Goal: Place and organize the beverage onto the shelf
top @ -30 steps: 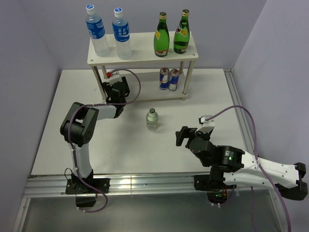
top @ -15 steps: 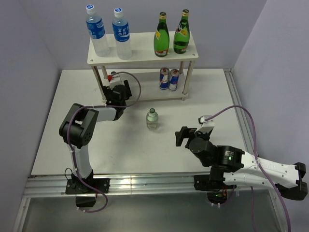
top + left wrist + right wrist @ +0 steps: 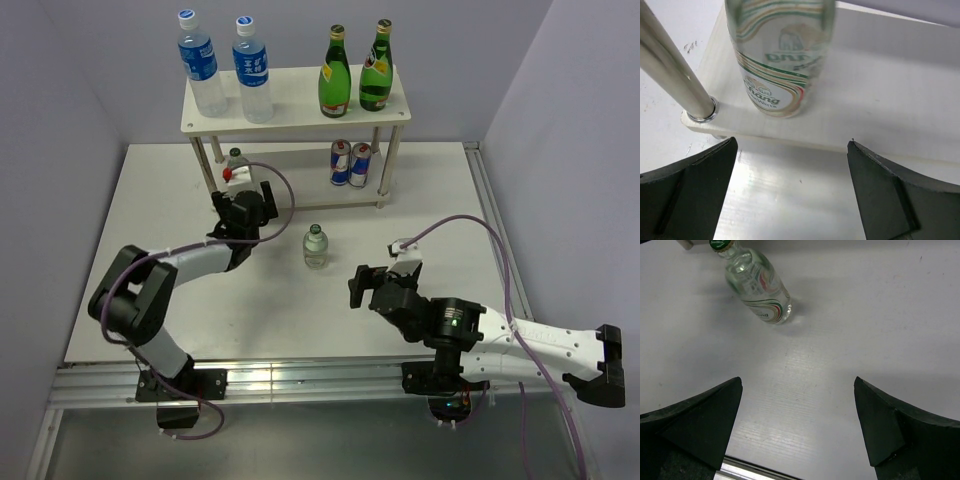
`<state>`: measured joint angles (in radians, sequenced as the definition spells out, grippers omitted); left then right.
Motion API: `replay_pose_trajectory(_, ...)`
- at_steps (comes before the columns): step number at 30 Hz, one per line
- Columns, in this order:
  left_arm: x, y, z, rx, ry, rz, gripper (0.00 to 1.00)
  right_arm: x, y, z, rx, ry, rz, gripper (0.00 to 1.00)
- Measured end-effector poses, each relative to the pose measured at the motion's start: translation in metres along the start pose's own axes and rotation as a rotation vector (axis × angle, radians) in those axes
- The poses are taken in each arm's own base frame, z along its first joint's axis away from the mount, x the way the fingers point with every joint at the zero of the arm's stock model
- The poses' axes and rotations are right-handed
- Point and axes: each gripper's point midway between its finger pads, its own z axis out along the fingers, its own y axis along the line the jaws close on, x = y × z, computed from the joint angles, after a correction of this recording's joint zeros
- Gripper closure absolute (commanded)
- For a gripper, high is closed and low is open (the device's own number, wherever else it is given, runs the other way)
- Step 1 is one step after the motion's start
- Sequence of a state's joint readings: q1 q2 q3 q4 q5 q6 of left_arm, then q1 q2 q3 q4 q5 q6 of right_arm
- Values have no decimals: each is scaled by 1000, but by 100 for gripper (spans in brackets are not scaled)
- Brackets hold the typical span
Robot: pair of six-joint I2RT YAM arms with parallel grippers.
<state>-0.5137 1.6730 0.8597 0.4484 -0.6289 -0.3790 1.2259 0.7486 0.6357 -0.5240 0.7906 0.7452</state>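
The shelf (image 3: 295, 105) stands at the back of the table. A small clear glass bottle (image 3: 236, 158) with a green cap stands on its lower board (image 3: 890, 90), close to the front left leg (image 3: 675, 70). My left gripper (image 3: 246, 194) is just in front of that bottle (image 3: 780, 65), open, with nothing between its fingers. A second small clear bottle (image 3: 315, 246) stands upright on the table. My right gripper (image 3: 365, 283) is to its right and nearer, open and empty, and that bottle (image 3: 757, 287) shows ahead of it to the left.
Two blue-labelled water bottles (image 3: 225, 65) stand on the top board's left, two green glass bottles (image 3: 355, 70) on its right. Two cans (image 3: 350, 163) stand on the lower board at the right. Grey walls close in the back and both sides.
My left gripper opened, let go of the small bottle on the lower board, and drew back from the shelf. My right arm moved left toward the bottle on the table.
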Motion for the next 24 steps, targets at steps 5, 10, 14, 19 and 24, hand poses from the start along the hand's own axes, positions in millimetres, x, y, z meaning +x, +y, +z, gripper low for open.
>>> replay_pose_trajectory(5, -22, -13, -42, 76, -9, -9, 3, 1, 1, 0, -5, 5, 18, 0)
replay_pose_trajectory(10, -18, -31, -109, 229, 5, -3, 5, -1, 0, -2, -7, 3, 27, 0)
replay_pose_trajectory(14, 10, -47, -162, 411, 42, 29, 4, -2, -2, -5, -6, 1, 32, 0)
replay_pose_trajectory(19, 57, -51, -202, 585, 120, 90, 3, -5, -2, -7, -12, -4, 51, 0)
replay_pose_trajectory(24, 71, -71, -211, 667, 122, 98, 4, -8, -2, -9, -21, -10, 71, 0)
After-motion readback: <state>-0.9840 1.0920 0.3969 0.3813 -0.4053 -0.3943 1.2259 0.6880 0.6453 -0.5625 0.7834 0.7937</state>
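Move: The last Chang bottle on the table stands about 9 cm behind the left hand, 16 cm to its right and 5 cm lower. The Chang bottle already standing on the lower shelf is some 9 cm ahead of that hand, 3 cm left and level with it; the two Red Bull cans are about 13 cm ahead and 25 cm right. From the right hand, the last Chang bottle lies roughly 12 cm ahead, 15 cm left and 10 cm below. Bring the empty left gripper back out from the shelf some 20 cm and about 11 cm to the right, away from the shelved Chang bottle, arching up about 5 cm and sinking again to the starting height. Meanwhile turn it clockwise about 40 degrees, so the wide-open fingers end facing the last Chang bottle from its near left side, without touching it. ##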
